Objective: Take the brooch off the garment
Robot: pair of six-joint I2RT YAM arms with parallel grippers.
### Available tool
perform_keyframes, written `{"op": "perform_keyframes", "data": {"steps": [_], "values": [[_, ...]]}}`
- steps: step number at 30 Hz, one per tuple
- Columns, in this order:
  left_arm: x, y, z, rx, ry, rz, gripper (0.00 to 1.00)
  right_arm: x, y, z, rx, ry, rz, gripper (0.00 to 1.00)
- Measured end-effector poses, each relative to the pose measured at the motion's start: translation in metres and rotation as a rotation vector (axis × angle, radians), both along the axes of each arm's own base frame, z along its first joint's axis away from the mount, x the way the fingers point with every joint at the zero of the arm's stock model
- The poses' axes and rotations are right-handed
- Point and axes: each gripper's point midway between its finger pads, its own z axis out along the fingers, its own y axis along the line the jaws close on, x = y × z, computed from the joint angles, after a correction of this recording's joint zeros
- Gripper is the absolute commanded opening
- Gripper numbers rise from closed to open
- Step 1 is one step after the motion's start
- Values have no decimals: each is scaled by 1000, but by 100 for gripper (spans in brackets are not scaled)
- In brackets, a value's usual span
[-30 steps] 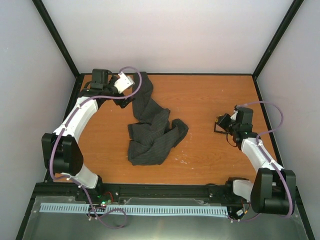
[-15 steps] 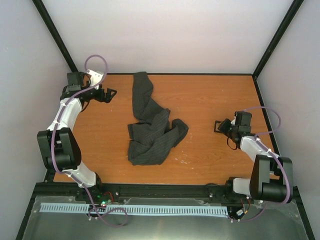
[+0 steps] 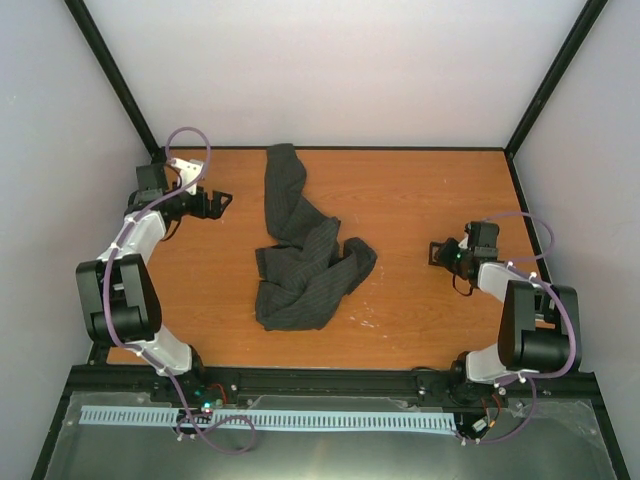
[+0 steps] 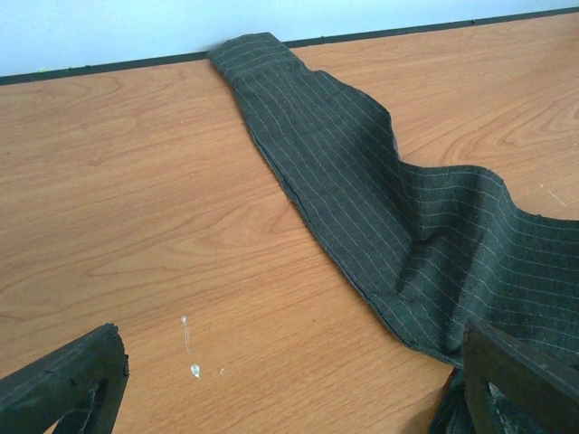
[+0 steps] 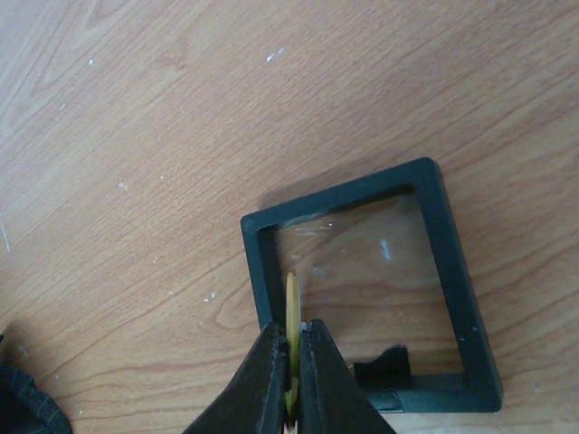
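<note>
The garment [image 3: 305, 250] is a dark pinstriped cloth, crumpled in the middle of the table; it also shows in the left wrist view [image 4: 407, 217]. My right gripper [image 5: 291, 348] is shut on the thin golden brooch [image 5: 291, 312], held edge-on over the left side of the small black square tray [image 5: 443, 226]. In the top view the right gripper [image 3: 447, 255] is at the tray [image 3: 438, 252], right of the garment. My left gripper [image 3: 218, 201] is open and empty at the far left, left of the garment's upper strip.
The orange wooden table [image 3: 420, 200] is walled by black frame posts and pale panels. A few white specks mark the wood [image 4: 187, 344]. A black rail runs along the near edge [image 3: 320, 380].
My left arm has swung away from the garment's top end to the far left. My right arm has folded back a little, with its gripper staying at the tray.
</note>
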Motion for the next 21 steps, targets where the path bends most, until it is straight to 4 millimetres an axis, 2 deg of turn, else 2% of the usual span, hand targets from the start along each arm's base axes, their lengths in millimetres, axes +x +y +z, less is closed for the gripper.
{"op": "perform_keyframes", "data": {"steps": [4, 7, 10, 16, 18, 19, 20, 21], "values": [[-1, 0, -1, 0, -7, 0, 100, 3, 1, 2, 3, -7, 7, 6], [-1, -1, 2, -2, -17, -1, 100, 5, 1, 4, 4, -13, 10, 12], [0, -2, 4, -9, -26, -6, 100, 7, 1, 3, 5, -12, 17, 32], [-1, -4, 5, -16, -32, -15, 100, 5, -3, 0, -16, 9, 7, 58], [0, -4, 6, -15, -37, -15, 100, 3, -7, 4, -38, 8, 1, 73], [0, -4, 7, -15, -40, -15, 100, 2, -9, 8, -47, 3, -9, 90], [1, -3, 8, -14, -44, -14, 100, 1, -11, 14, -69, -12, -10, 99], [2, -3, 9, -14, -51, -13, 100, 1, -13, 21, -75, -25, -20, 100]]}}
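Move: The brooch is already in the right hand's shut fingertips, edge-on just above the small square tray, whose middle lies about 1 cm ahead, 2 cm to the right and 2 cm below. The main heap of the garment lies some 33 cm to the left and 6 cm back of that hand. From the idle left hand, the tray is roughly 54 cm to the right, 11 cm back and 15 cm below. The brooch, held low over the tray by the right hand, is let go: after easing forward by under 1 cm, the fingers spread from shut to about three-quarters open. As they open, the hand slips about 1 cm to its right and then rises some 2 cm, coming away from the brooch. ##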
